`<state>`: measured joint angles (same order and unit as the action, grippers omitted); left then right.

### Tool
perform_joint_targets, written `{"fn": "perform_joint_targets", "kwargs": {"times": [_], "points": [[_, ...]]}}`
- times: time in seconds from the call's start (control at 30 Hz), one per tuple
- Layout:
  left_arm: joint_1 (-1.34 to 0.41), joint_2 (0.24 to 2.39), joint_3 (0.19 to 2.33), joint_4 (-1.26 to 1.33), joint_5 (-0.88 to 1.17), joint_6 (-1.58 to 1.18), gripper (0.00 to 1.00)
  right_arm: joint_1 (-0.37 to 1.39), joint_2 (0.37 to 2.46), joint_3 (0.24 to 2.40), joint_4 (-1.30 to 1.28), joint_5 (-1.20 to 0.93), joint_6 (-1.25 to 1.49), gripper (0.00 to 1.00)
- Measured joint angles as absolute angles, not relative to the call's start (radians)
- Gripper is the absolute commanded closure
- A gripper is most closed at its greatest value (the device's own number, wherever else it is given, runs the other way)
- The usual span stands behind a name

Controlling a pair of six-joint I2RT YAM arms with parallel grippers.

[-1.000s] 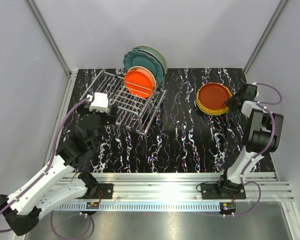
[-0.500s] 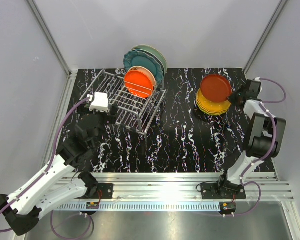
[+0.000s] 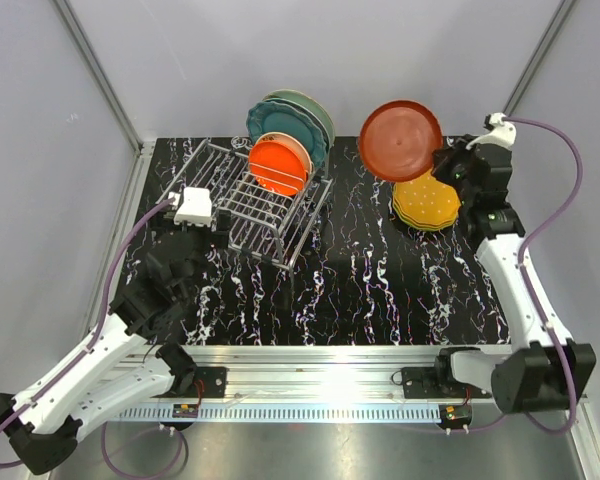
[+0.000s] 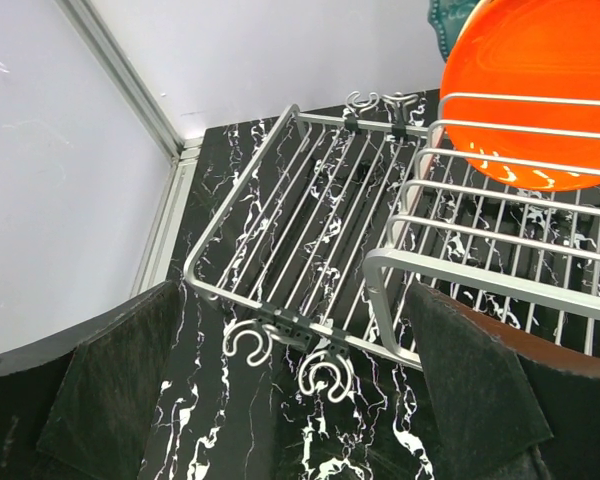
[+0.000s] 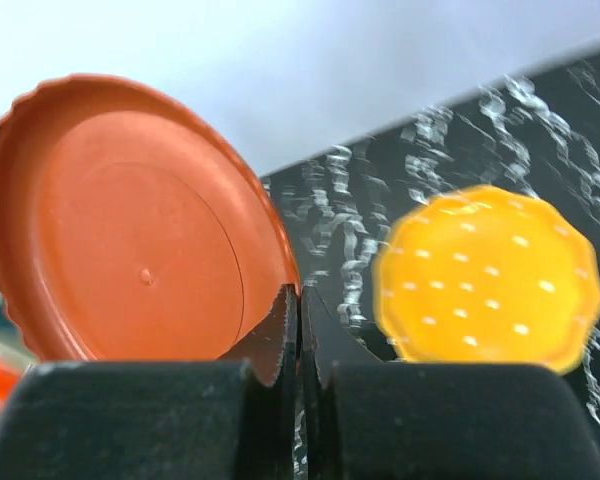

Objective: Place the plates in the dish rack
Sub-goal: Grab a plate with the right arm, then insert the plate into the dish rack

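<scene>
My right gripper (image 3: 444,166) is shut on the rim of a red-orange plate (image 3: 400,140), holding it tilted on edge in the air above and left of the stack. In the right wrist view the plate (image 5: 130,230) fills the left side, its edge pinched at my gripper (image 5: 300,312). A dotted orange-yellow plate (image 3: 426,203) tops the stack on the table, also seen as the dotted plate (image 5: 490,280). The dish rack (image 3: 242,212) holds a bright orange plate (image 3: 277,165), a dark teal plate (image 3: 272,120) and a mint green plate (image 3: 310,106). My left gripper (image 4: 300,400) stands open at the rack's (image 4: 310,210) near-left corner, holding nothing.
Grey walls and metal posts close in the black marbled table (image 3: 360,270) on the left, back and right. The rack's low left section (image 3: 205,175) has bare bars. Two wire hooks (image 4: 325,375) hang from the rack's near edge, between my left fingers.
The right gripper shut on the red-orange plate, lifted it off the stack and swung it up and to the left, tilting it on edge. The left arm has stayed put.
</scene>
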<state>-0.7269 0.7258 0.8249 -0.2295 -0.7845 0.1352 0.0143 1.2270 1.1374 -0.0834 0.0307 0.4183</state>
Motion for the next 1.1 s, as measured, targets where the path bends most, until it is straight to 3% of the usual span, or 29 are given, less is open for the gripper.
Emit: {"fn": "perform_joint_targets", "kwargs": {"times": [0.4, 0.73, 1.1], "points": [[-0.726, 0.712, 0.823, -0.223, -0.810, 0.137, 0.01, 0.378, 0.993, 1.137, -0.087, 0.271, 0.182, 1.00], [-0.726, 0.713, 0.807, -0.213, -0.825, 0.149, 0.01, 0.763, 1.097, 1.106, 0.080, 0.678, -0.138, 1.00], [-0.726, 0.714, 0.807, -0.207, -0.832, 0.154, 0.01, 0.921, 1.248, 1.021, 0.468, 0.909, -0.512, 1.00]]}}
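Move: The empty slot just in front of the orange plate in the dish rack lies about 28 cm left of the right hand, 7 cm ahead and 20 cm below. The orange plate is some 3 cm beyond that slot; the teal plate stands 18 cm ahead of the hand and 28 cm left, 17 cm lower. The yellow plates lie 5 cm ahead, 3 cm right, 27 cm below. From the left hand the slot is roughly 23 cm ahead, 14 cm right and 19 cm below. Leftwards, by about 18 cm, the right arm swings the already held brown plate towards the dish rack, away from above the yellow plates, first also drawing back and rising some 8 cm each, then sinking slightly. The wrist rolls some 40 degrees, left side down, and tips up a little, while the shut fingers keep pinching the plate's right rim. ##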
